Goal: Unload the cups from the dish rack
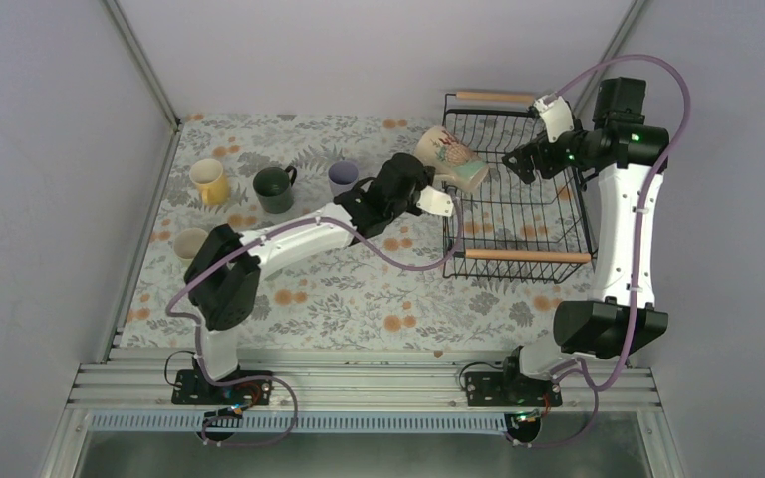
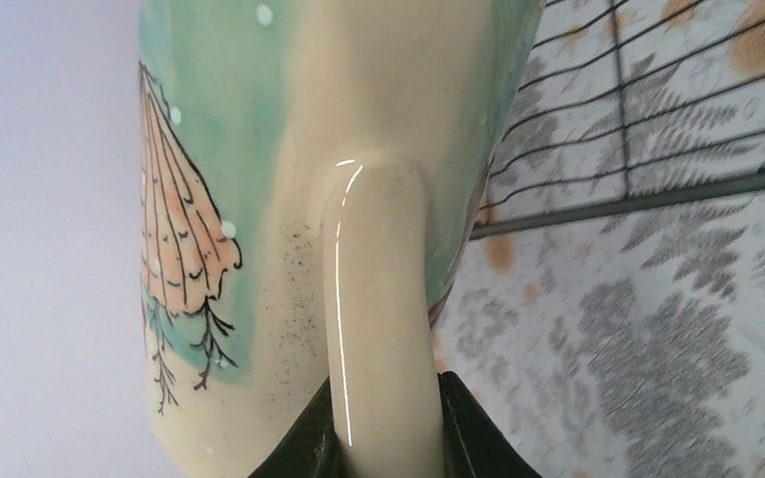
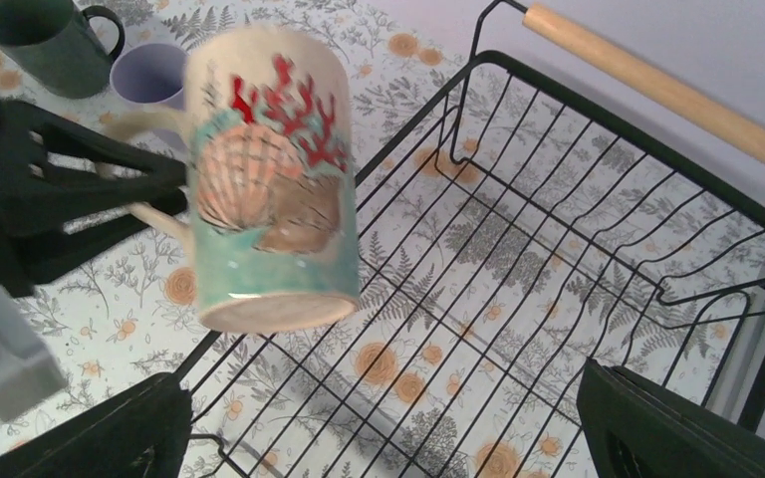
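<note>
My left gripper [image 1: 422, 181] is shut on the handle [image 2: 382, 329] of a beige and mint mug with a seashell print [image 1: 450, 159]. It holds the mug tilted in the air over the left edge of the black wire dish rack [image 1: 528, 256]. In the right wrist view the mug [image 3: 269, 179] hangs above the rack's wire floor [image 3: 518, 249], which holds no other cup in view. My right gripper [image 1: 516, 164] is open and empty over the rack, just right of the mug; its fingers [image 3: 110, 428] stand wide apart.
Four mugs stand on the floral tablecloth at the left: yellow [image 1: 209, 181], dark green [image 1: 275, 189], lavender [image 1: 343, 177] and beige [image 1: 190, 242]. The rack's wooden handles [image 1: 496, 97] lie at its near and far sides. Grey walls close in the table.
</note>
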Motion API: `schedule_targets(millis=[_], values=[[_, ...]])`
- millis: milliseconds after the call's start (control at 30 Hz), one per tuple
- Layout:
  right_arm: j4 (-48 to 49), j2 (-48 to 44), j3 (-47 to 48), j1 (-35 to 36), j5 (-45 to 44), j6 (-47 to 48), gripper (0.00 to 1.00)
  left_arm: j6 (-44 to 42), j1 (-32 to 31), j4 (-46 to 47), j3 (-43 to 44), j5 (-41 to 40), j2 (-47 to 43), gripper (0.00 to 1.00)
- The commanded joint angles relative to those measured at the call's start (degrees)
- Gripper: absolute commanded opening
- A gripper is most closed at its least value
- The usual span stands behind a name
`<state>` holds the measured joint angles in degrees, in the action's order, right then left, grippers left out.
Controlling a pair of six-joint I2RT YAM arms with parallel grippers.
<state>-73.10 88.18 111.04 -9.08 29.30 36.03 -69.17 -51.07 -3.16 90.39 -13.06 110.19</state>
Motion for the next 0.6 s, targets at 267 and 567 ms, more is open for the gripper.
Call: schedule_targets(millis=[267, 567], values=[[-0.42, -1.03, -1.8, -0.41, -0.16, 1.9, 1.0, -23.88, 2.41, 21.46, -12.18, -14.7, -16.68, 0.02], [-0.46, -2.64, -3.99, -0.36, 1.0, 3.09, 1.0, -51.78, 8.22, 40.13, -31.7, -19.91, -26.34, 0.02]])
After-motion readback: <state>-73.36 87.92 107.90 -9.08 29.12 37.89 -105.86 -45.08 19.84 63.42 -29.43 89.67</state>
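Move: Over the table just left of the rack, the left hand still holds the shell-patterned cup by its handle and is taking it to the cups already set out. Of these, the purple cup stands about 18 cm to its left, 9 cm farther out and 18 cm below. The dark green cup is some 34 cm left and 8 cm ahead, and the rack's middle 20 cm right and 8 cm ahead, both similarly low. From the right hand, the purple cup lies roughly 32 cm left, 11 cm ahead and 30 cm below. Swinging left by about 15 cm, faster as it goes, the left hand carries the patterned cup from beside the rack towards the purple cup. It first rises some 7 cm, then eases down slightly, while the wrist tips the fingers up until nearly level and turns them to point more straight forward. The fingers keep their hold on the handle. ##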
